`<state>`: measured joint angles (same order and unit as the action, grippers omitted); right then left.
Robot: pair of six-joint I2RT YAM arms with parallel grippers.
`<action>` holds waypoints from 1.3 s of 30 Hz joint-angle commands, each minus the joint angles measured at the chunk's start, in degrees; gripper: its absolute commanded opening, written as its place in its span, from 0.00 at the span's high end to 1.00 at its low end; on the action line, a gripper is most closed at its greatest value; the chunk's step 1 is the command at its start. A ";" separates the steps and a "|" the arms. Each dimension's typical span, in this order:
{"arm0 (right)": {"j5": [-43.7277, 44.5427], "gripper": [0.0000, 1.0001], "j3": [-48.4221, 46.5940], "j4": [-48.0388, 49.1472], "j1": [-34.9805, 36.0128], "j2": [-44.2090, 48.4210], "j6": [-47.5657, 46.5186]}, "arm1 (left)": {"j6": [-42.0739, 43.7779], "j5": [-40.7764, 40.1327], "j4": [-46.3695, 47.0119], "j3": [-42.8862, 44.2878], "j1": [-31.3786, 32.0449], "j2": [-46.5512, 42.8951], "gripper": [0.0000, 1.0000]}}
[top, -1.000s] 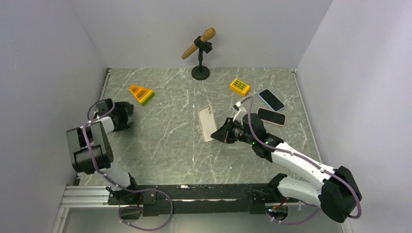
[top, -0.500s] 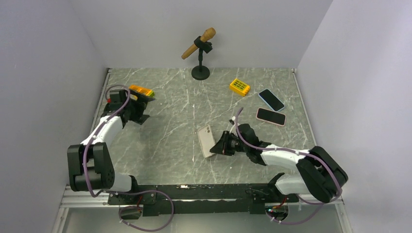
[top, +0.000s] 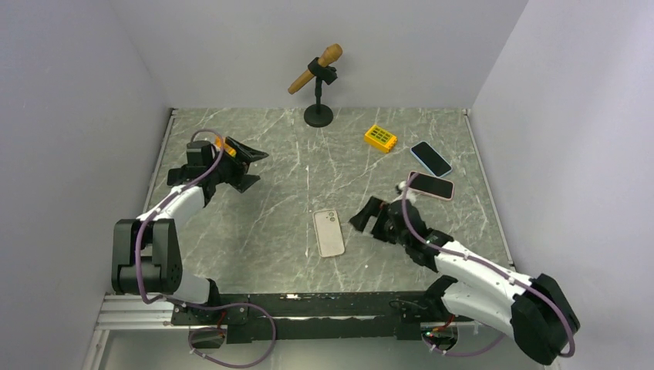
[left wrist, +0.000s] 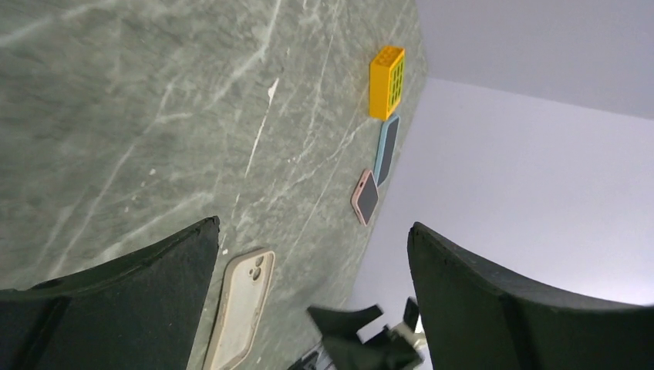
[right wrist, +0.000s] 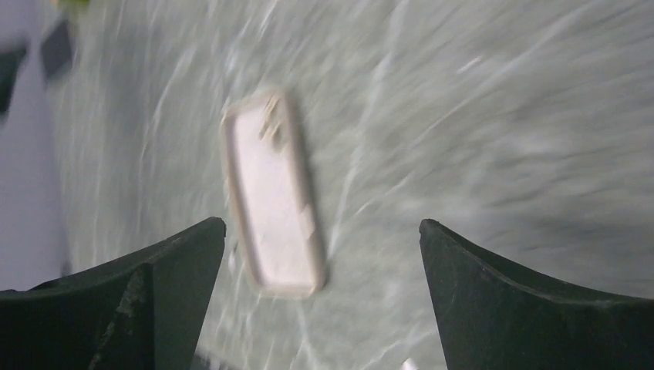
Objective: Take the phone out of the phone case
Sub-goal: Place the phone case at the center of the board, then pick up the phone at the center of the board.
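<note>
The phone in its beige case (top: 329, 233) lies flat, camera side up, on the marble table near the middle front. It also shows in the left wrist view (left wrist: 241, 308) and, blurred, in the right wrist view (right wrist: 274, 193). My right gripper (top: 361, 216) is open and empty, just right of the case and apart from it; in its own view (right wrist: 320, 231) the case lies ahead between the jaws. My left gripper (top: 257, 167) is open and empty at the back left, pointing toward the case (left wrist: 312, 227).
A microphone on a stand (top: 317, 71) stands at the back. An orange block (top: 380, 138), a blue-cased phone (top: 430, 158) and a pink-cased phone (top: 430, 186) lie at the back right. An orange toy (top: 224, 144) is partly hidden behind the left gripper.
The right gripper has let go of the cased phone, which now lies flat, and has drawn back to the right. The left gripper has swung out from the left toward the middle.
</note>
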<state>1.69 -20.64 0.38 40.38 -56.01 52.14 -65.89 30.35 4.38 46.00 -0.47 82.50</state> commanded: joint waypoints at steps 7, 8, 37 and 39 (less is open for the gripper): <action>9.95 0.00 -15.07 -6.64 -33.74 -9.49 -11.25 | -1.22 4.18 5.97 -0.58 6.14 2.82 0.05; 8.80 0.00 -17.16 -7.02 -37.66 -12.20 -12.44 | -1.44 4.42 6.29 -0.64 6.51 3.04 0.05; -22.27 0.00 -17.34 1.64 -49.38 -31.11 -14.58 | -3.07 5.99 9.85 -1.74 7.15 3.98 0.07; -22.85 0.00 -14.96 1.98 -43.72 -28.24 -14.64 | -3.50 6.22 10.36 -1.94 7.23 4.07 0.07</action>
<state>-17.50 -39.81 3.97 -11.92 -89.17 36.64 -68.51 35.16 11.66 44.34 6.57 86.11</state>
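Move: The pink phone lies about 21 cm to the right of my right hand, some 14 cm farther out and 4 cm below it. The blue phone is about 9 cm beyond the pink one. The yellow block stands roughly 30 cm ahead of my right hand and 6 cm right. The phone case lies about 10 cm to its left. From my left hand, the pink phone is about 50 cm right, roughly level fore and aft, well below. I swing my empty right hand from the placed phone case some 33 cm right and 15 cm forward, wrist turning clockwise, sinking low beyond the phones' right side; then I sweep about 12 cm back left into the pink phone, fingers still wide open, pushing it along. My left hand eases about 6 cm right early on, then holds still, open. ##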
